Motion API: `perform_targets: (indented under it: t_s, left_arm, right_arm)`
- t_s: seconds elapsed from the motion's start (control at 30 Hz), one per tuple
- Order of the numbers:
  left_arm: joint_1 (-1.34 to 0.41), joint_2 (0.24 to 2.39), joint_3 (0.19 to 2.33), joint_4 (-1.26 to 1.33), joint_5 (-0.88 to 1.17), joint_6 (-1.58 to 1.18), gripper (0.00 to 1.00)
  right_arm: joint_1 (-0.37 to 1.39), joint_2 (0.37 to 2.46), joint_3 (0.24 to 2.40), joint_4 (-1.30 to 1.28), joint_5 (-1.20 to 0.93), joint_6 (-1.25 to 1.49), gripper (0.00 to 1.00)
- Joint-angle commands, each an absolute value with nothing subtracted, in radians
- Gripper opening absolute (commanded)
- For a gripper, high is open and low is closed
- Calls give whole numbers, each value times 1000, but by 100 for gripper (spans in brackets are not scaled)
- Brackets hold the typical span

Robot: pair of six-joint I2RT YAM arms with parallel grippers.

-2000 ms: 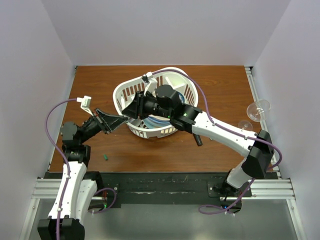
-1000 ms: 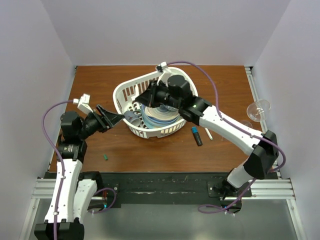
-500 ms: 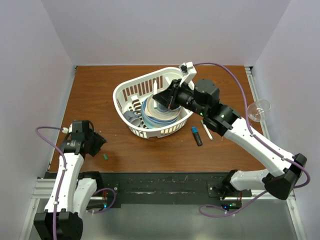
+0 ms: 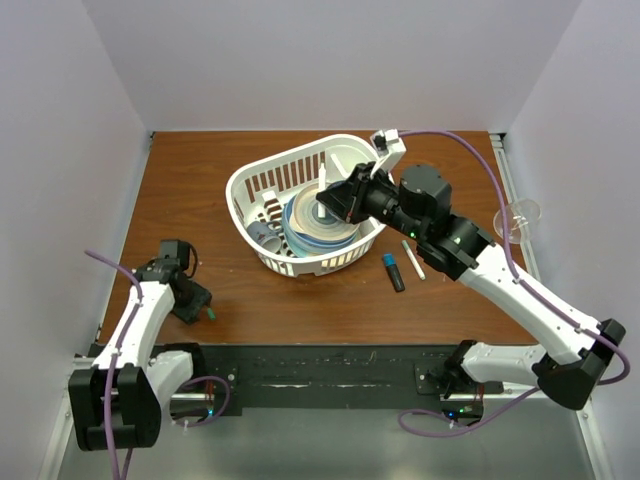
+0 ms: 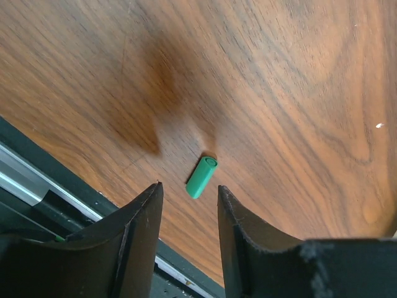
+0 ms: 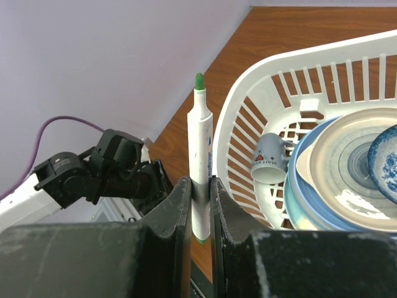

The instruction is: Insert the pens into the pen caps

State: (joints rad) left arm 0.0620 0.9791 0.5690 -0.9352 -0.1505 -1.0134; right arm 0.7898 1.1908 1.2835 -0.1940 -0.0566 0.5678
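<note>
A small green pen cap [image 5: 202, 177] lies on the wood near the table's front left edge [image 4: 212, 314]. My left gripper [image 5: 189, 186] points down over it, open, with the cap just beyond the gap between its fingertips and touching neither. My right gripper [image 6: 198, 180] is shut on a white pen with a green tip [image 6: 200, 143], held upright above the basket's right side [image 4: 322, 183]. A black marker with a blue end [image 4: 394, 271] and another white pen [image 4: 412, 258] lie on the table to the right of the basket.
A white basket [image 4: 262, 180] holds stacked plates [image 4: 310, 228] and a mug [image 6: 272, 159] at the table's middle. A clear glass [image 4: 515, 218] lies at the right edge. The black front rail [image 5: 37, 192] runs close to the cap.
My left arm swung back from the basket to the front left and came down over the green cap, jaws narrowing. My right arm carried the white pen up and to the right.
</note>
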Motion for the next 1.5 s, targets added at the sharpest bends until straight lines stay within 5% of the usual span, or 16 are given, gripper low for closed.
perform_targets:
  t_s: [0.0, 0.83, 1.03, 1.17, 1.47]
  left_arm:
    - [57, 991, 571, -896, -178, -1028, 45]
    - [-21, 1154, 526, -765, -183, -1054, 34]
    - [-25, 1192, 508, -723, -176, -1043, 21]
    - [-25, 1195, 506, -712, -161, -1028, 1]
    - [-26, 1026, 607, -752, -111, -957, 0]
  right_arm:
    - [784, 1166, 1266, -173, -21, 545, 0]
    - [778, 1104, 1266, -204, 26, 511, 0]
    - [779, 1097, 1262, -210, 17, 512, 0]
    - [779, 1086, 1255, -230, 12, 500, 0]
    - [779, 1055, 1157, -215, -159, 500, 0]
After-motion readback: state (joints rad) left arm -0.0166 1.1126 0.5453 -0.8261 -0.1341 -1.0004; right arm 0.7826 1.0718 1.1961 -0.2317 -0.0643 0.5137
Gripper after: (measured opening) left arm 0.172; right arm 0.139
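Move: The small green cap lies almost under the left hand's open fingers, about 1 cm to its right, level with it fore and aft and some 3 cm below. The grey mug in the basket is roughly 20 cm ahead and 16 cm right of that hand. From the right hand, which already holds a white pen with a green tip, the cap lies about 30 cm left, 12 cm back and 37 cm below. Left hand sinks about 3 cm and pinches the green cap; right, still holding its pen, shifts 3 cm right-back. ##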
